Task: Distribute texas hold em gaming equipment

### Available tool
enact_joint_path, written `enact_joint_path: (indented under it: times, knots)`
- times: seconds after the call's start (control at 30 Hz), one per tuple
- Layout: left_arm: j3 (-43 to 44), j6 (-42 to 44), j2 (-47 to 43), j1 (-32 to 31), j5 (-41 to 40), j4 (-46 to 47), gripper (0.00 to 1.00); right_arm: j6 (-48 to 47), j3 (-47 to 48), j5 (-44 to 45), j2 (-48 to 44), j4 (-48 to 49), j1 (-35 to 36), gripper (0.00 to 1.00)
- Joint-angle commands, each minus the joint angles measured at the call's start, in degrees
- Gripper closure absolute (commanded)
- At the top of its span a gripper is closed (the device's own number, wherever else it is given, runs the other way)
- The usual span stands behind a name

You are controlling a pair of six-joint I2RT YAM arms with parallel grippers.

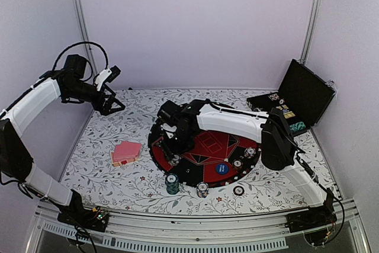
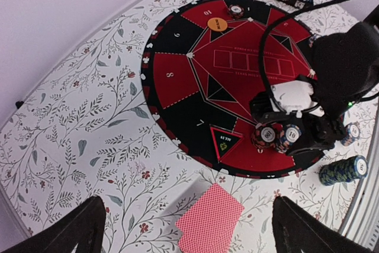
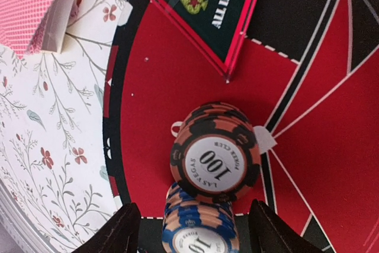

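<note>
A red-and-black stack of poker chips marked 100 [image 3: 216, 152] and a blue stack marked 10 [image 3: 200, 229] stand side by side on the round mat [image 3: 154, 87] near its edge. My right gripper [image 3: 194, 205] is open over them. The blue stack sits between its fingers [image 3: 121, 232] with a gap on each side. From above, the right gripper [image 1: 174, 146] is low over the mat's left rim. The pink-red-backed deck of cards [image 2: 210, 220] lies on the tablecloth beside the mat. High above the deck, my left gripper [image 2: 188, 217] is open and holds nothing.
A green chip stack [image 1: 172, 183] and another stack [image 1: 202, 189] stand at the mat's near edge. Further chips [image 1: 250, 152], a blue disc [image 1: 222, 169] and an orange disc [image 2: 217, 24] lie on the mat. An all-in triangle [image 3: 216, 10] lies nearby. The open black case [image 1: 302, 93] stands back right.
</note>
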Motion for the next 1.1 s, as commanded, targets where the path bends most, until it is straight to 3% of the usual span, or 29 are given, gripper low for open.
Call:
enact_joint_path:
  times: [0.0, 0.17, 0.57, 0.8, 1.07]
  knots:
    - [0.02, 0.74, -0.23, -0.61, -0.2, 0.02, 0.0, 0.57, 1.13, 3.32, -9.17, -1.65, -1.24, 0.34]
    - [-0.18, 1.06, -0.15, -0.52, -0.74, -0.23, 0.0, 1.13, -5.45, 5.02, -14.95, -2.2, -1.27, 0.32]
    - [0.43, 1.36, 0.18, -0.43, -0.92, -0.71, 0.0, 5.07, -35.81, 4.99, -33.27, 0.39, 1.96, 0.21]
    - [1.01, 1.06, 0.4, -0.46, -0.9, -0.94, 0.0, 6.46, -42.18, 2.28, -34.85, 1.84, 6.22, 0.15]
    - [1.36, 1.07, 0.23, -0.5, -1.22, -1.39, 0.0, 5.88, -42.85, 0.6, -31.65, 3.91, 7.89, 0.13]
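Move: The remaining stack of 10-chips stands at the near rim of the mat, roughly 13 cm back and 10 cm to the right of the right hand, about 1 cm lower. The green chip stack is some 12 cm back and 1 cm left of the hand; the placed 10-chips stand between its already open fingers, with the 100-chips about 4 cm ahead and 2 cm left. From the idle left hand, the remaining stack is some 20 cm back, 29 cm right and 21 cm down. The placed 10-chips stay behind as the right hand lifts clear of them by about 11 cm, then arcs back and to the right towards the remaining 10-chips, sinking some 7 cm on the way and easing off low by that stack, not yet gripping it. The fingers open wider and the wrist tilts slightly, its left side dipping. ##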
